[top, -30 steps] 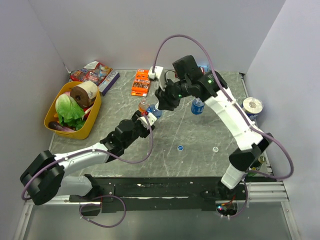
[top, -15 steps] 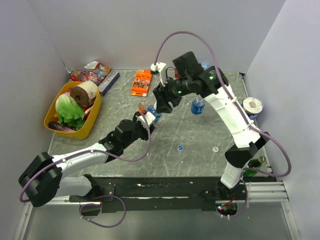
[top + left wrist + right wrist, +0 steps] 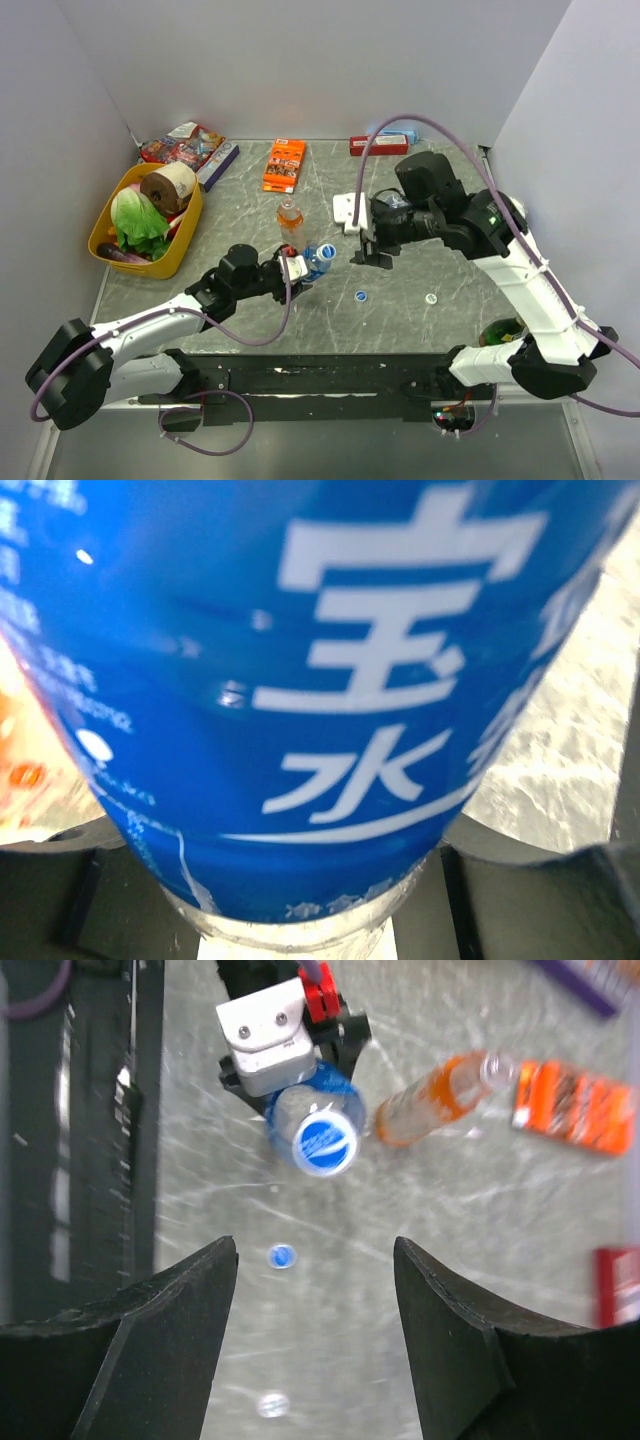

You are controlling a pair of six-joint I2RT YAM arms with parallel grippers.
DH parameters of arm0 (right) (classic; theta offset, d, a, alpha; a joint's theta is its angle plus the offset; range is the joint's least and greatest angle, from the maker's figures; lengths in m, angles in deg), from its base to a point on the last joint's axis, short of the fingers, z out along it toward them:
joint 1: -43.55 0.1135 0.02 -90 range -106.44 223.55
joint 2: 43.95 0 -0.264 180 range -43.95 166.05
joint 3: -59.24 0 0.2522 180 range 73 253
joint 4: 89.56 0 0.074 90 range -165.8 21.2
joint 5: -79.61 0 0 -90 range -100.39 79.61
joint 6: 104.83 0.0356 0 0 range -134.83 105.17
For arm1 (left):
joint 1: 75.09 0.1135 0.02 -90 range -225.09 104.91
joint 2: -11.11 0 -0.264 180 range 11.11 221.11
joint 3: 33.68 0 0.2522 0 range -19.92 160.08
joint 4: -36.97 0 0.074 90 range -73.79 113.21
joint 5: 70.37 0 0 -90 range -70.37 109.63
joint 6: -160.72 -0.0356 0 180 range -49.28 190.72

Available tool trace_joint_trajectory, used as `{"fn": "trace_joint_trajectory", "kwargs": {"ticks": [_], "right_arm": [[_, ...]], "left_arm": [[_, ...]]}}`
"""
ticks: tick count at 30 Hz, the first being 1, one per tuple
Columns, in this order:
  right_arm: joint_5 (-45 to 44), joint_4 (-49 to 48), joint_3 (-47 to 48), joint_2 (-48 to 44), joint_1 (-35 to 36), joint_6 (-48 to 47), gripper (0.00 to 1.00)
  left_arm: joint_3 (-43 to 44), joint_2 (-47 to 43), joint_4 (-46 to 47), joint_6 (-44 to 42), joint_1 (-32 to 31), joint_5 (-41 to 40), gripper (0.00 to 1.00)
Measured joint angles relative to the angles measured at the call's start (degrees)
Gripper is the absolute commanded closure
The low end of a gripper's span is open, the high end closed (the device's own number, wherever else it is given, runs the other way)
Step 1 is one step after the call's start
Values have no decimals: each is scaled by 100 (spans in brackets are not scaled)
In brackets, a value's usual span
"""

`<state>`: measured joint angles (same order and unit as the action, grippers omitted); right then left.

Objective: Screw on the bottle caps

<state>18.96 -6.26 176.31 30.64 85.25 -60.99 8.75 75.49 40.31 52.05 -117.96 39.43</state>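
Observation:
A blue-labelled bottle (image 3: 318, 257) is held tilted above the table with my left gripper (image 3: 298, 267) shut on its body. Its label fills the left wrist view (image 3: 330, 680). From the right wrist camera a blue cap (image 3: 322, 1143) sits on top of this bottle (image 3: 300, 1110). Just behind it stands the orange-liquid bottle (image 3: 290, 218), with its clear neck (image 3: 492, 1068) showing. A loose blue cap (image 3: 360, 296) (image 3: 282, 1256) and a whitish cap (image 3: 431, 298) (image 3: 270, 1404) lie on the table. My right gripper (image 3: 365, 242) (image 3: 315, 1248) hovers open and empty, right of the held bottle.
A yellow basket (image 3: 100, 240) of groceries stands at the left edge, with snack packets (image 3: 185, 145) behind it. A flat orange box (image 3: 284, 165) and a red box (image 3: 378, 145) lie at the back. The right arm's cable loops above the table.
My right arm swung back from above the bottles to the right and its jaws opened. The left gripper drew the blue-labelled bottle toward the near edge, away from the orange one.

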Motion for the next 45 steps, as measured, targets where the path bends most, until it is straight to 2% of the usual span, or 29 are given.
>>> {"fn": "trace_joint_trajectory", "kwargs": {"ticks": [3,8,14,22,32,41,45], "right_arm": [[-42,-256,-138,-7,214,-527,30],[-39,-568,-136,229,503,-868,31],[11,-564,-343,201,876,-1250,32],[-74,-374,-446,105,1084,-1880,40],[-345,-269,-730,83,1202,-2323,41],[-557,-428,-828,83,1220,-2426,55],[-625,-544,-892,83,1220,-2424,65]], "left_arm": [[61,-13,-177,-323,13,332,99],[74,-13,-376,-557,35,616,99],[85,-13,-479,-562,48,748,99],[114,-15,-496,-546,72,826,99],[199,-13,-457,-496,81,890,99],[199,-13,-455,-457,85,890,99],[199,-15,-459,-457,92,885,99]]}}
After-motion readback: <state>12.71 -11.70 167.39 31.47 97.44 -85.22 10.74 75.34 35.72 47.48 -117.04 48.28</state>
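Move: The cap on the blue-labelled bottle lies about 6 cm to the left of my open right fingers, 1 cm ahead and some 5 cm below. The orange drink stands roughly 11 cm ahead and 13 cm left of my right hand, about 25 cm lower. A loose blue cap lies on the table almost straight under that hand, 2 cm to its right and some 35 cm down. From my left hand, which already grips the bottle, the bottle's cap is about 6 cm right, level fore and aft, and 13 cm up. I bring my right hand back to the bottle's cap for a fresh grip: first left about 5 cm, then down 4 cm while easing back a little, turning the wrist some 30 degrees counter-clockwise with the forward side rising, and narrowing the fingers around the cap. My left hand keeps its hold on the bottle, draws it back about 2 cm with a slight clockwise turn, then holds still. ##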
